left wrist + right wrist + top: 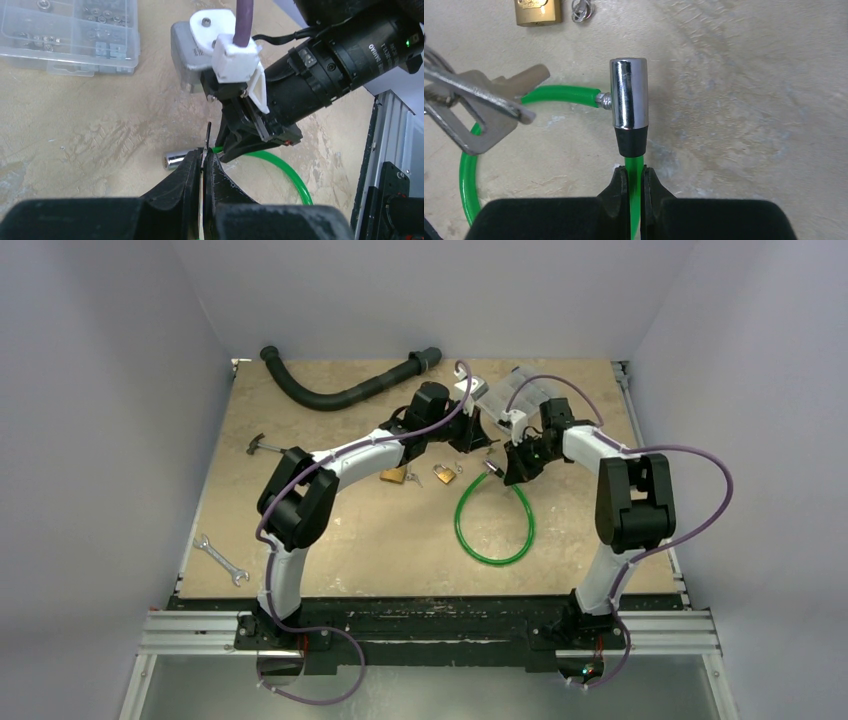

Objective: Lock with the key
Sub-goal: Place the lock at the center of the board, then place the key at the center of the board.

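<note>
A green cable lock (497, 562) lies as a loop on the table, and its chrome cylinder (628, 92) stands at the loop's top. My right gripper (634, 172) is shut on the green cable (635, 167) just below the cylinder's black collar. The cable's other end enters the cylinder's side. My left gripper (202, 159) is shut on a thin key (208, 135) whose blade sticks up past the fingertips. In the right wrist view the silver keys (479, 107) hang left of the cylinder, apart from it. The cylinder also shows in the left wrist view (175, 160).
Two brass padlocks (393, 476) (445, 473) lie left of the loop, and one shows in the right wrist view (537, 12). A clear parts box (515, 395) sits behind the grippers. A black hose (340, 390), a hammer (262, 445) and a wrench (220, 558) lie further left.
</note>
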Tool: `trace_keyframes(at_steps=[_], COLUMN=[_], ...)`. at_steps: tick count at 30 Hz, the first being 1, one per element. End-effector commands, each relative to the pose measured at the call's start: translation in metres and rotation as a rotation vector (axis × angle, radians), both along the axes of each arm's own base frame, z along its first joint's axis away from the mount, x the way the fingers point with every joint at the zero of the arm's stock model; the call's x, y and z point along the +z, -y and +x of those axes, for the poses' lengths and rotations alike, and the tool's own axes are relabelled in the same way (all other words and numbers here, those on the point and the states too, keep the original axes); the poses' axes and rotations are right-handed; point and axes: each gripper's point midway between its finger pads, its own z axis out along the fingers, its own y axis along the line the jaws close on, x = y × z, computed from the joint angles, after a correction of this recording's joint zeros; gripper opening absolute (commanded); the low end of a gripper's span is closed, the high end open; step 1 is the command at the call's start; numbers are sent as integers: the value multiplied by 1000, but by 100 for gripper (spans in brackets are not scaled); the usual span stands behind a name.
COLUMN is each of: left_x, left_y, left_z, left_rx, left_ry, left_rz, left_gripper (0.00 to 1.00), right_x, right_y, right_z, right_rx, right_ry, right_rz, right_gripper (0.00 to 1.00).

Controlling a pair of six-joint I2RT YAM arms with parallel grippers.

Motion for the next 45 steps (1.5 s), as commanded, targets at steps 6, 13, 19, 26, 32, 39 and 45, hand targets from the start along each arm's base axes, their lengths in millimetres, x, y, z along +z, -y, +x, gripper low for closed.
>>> trace_keyframes(at_steps=[6, 13, 19, 26, 32, 39, 45], left_x=[44, 31, 27, 13, -8, -36, -58], left_y=[-8, -9, 0, 31, 62, 85, 97], left_z=[-3, -7, -4, -7, -14, -28, -32], left_rx=[4, -5, -20, -72, -133, -167, -172], left_ry=[77, 63, 77, 111, 94, 48, 36], left_rz=[-97, -78, -82, -72, -68, -59, -28], left_gripper=[0, 0, 0, 0, 0, 0, 0], right_x=[9, 15, 37, 59, 61, 60, 66], right_y=[-27, -28, 7, 80, 115, 132, 130], right_z=[2, 11, 14, 0, -23, -42, -43], right_rx=[-53, -80, -164, -246, -322, -355, -347], right_ry=[-3, -4, 22, 66, 48, 51, 77], right_rz=[112, 139, 146, 74, 50, 38, 48], right_gripper=[18, 44, 59, 66, 71, 88, 96])
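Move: The right hand grips the green cable just behind the lock's silver head, which is about 4 cm left and 2 cm ahead; its placing spot is some 2 cm left of and 1 cm behind the head. The small padlock is 14 cm left, 2 cm ahead. From the key-holding left hand, the head is about 4 cm right, 1 cm ahead, 10 cm below; the parts box is 7 cm right, 15 cm ahead. Right hand shifts the lock 2 cm left, opens, withdraws 15 cm right; left hand lowers the key rightward 8 cm. ##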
